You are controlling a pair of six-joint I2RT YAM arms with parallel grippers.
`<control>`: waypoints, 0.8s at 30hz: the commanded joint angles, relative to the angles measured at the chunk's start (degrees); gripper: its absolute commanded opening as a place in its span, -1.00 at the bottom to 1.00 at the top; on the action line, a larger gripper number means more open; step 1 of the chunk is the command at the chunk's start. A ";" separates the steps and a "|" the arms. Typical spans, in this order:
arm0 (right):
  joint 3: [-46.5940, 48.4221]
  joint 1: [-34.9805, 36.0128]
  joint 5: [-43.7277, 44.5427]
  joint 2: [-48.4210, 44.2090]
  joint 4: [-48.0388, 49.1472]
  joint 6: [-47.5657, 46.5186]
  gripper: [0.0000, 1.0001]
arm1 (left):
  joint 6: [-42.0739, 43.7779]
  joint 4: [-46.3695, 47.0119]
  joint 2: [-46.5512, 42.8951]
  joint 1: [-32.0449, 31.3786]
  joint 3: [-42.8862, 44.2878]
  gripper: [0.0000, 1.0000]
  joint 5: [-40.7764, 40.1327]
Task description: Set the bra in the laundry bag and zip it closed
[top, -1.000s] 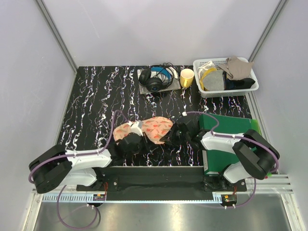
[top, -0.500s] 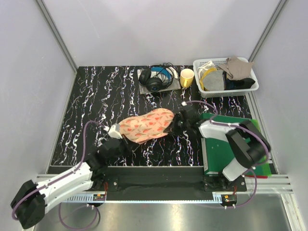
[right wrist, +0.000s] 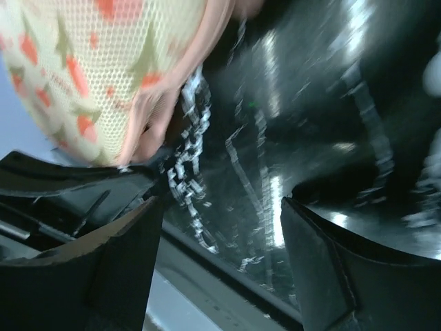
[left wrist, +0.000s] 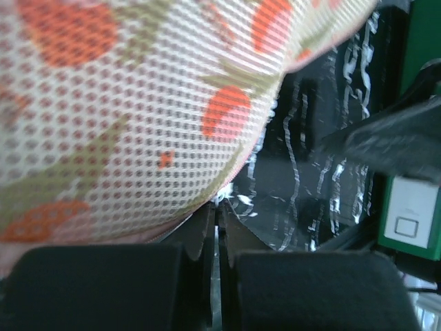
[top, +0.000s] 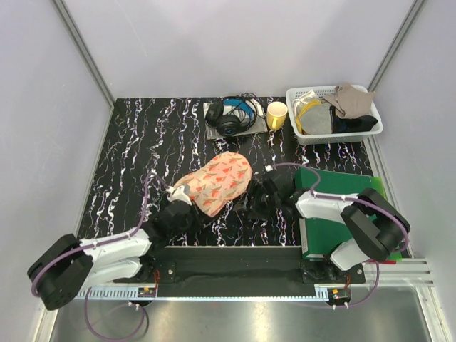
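The laundry bag (top: 216, 182), peach-pink mesh with a red and green print, lies slanted in the middle of the table and looks bulged. My left gripper (top: 184, 201) is at its near-left end. In the left wrist view the jaws (left wrist: 219, 209) are shut, with their tips pinching the bag's pink zipper edge under the mesh (left wrist: 124, 117). My right gripper (top: 251, 203) stands open just right of the bag, apart from it. In the right wrist view only bare table lies between its fingers (right wrist: 220, 241), and the bag (right wrist: 89, 69) sits at the upper left. The bra is hidden.
At the back right stands a white basket (top: 372, 128) of cloths. Beside it are a yellow cup (top: 276, 114) and black headphones (top: 231, 117). A green mat (top: 345, 189) lies under the right arm. Grey walls close in the table on three sides.
My right gripper has let go of the bag's right end and opened wide, backing off slightly. The bag has swung so its right end points further away. My left gripper stays shut at its near-left end.
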 commanded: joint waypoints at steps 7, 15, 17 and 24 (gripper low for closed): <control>-2.21 8.53 5.38 6.95 26.63 17.34 0.49 | -3.35 8.60 2.71 -8.35 4.36 -1.00 -1.48; -2.91 8.01 5.11 11.09 31.93 19.27 -0.57 | -3.70 5.62 0.60 -9.68 3.84 -1.00 -3.23; -4.84 6.35 4.42 9.69 31.58 17.88 -0.83 | -2.57 1.06 -1.93 -9.15 3.75 -1.00 -5.24; -2.67 -3.06 -13.85 12.49 28.34 5.22 -0.92 | 4.81 -12.13 -12.75 0.25 1.64 -1.00 -4.99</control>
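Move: The laundry bag's near edge lies about 8 cm to the left of the open right hand, level fore and aft and a touch lower. The bag's middle is some 12 cm left and 7 cm ahead. The green box's middle is about 33 cm right of that hand and 3 cm back; the headphones are roughly 28 cm ahead and 6 cm left. From the left hand, which still pinches the bag's near left edge, its middle is some 8 cm ahead and 6 cm right. The right fingers close on the bag's near edge and pinch the mesh, after the hand slips back slightly and reaches about 7 cm left, its fingertips tilting up some 15 degrees; it then draws back right about 2 cm, with a little forward travel. The left hand keeps its grip, bringing the edge about 4 cm right to meet it while easing back and up, then returns left and forward, still rising. ##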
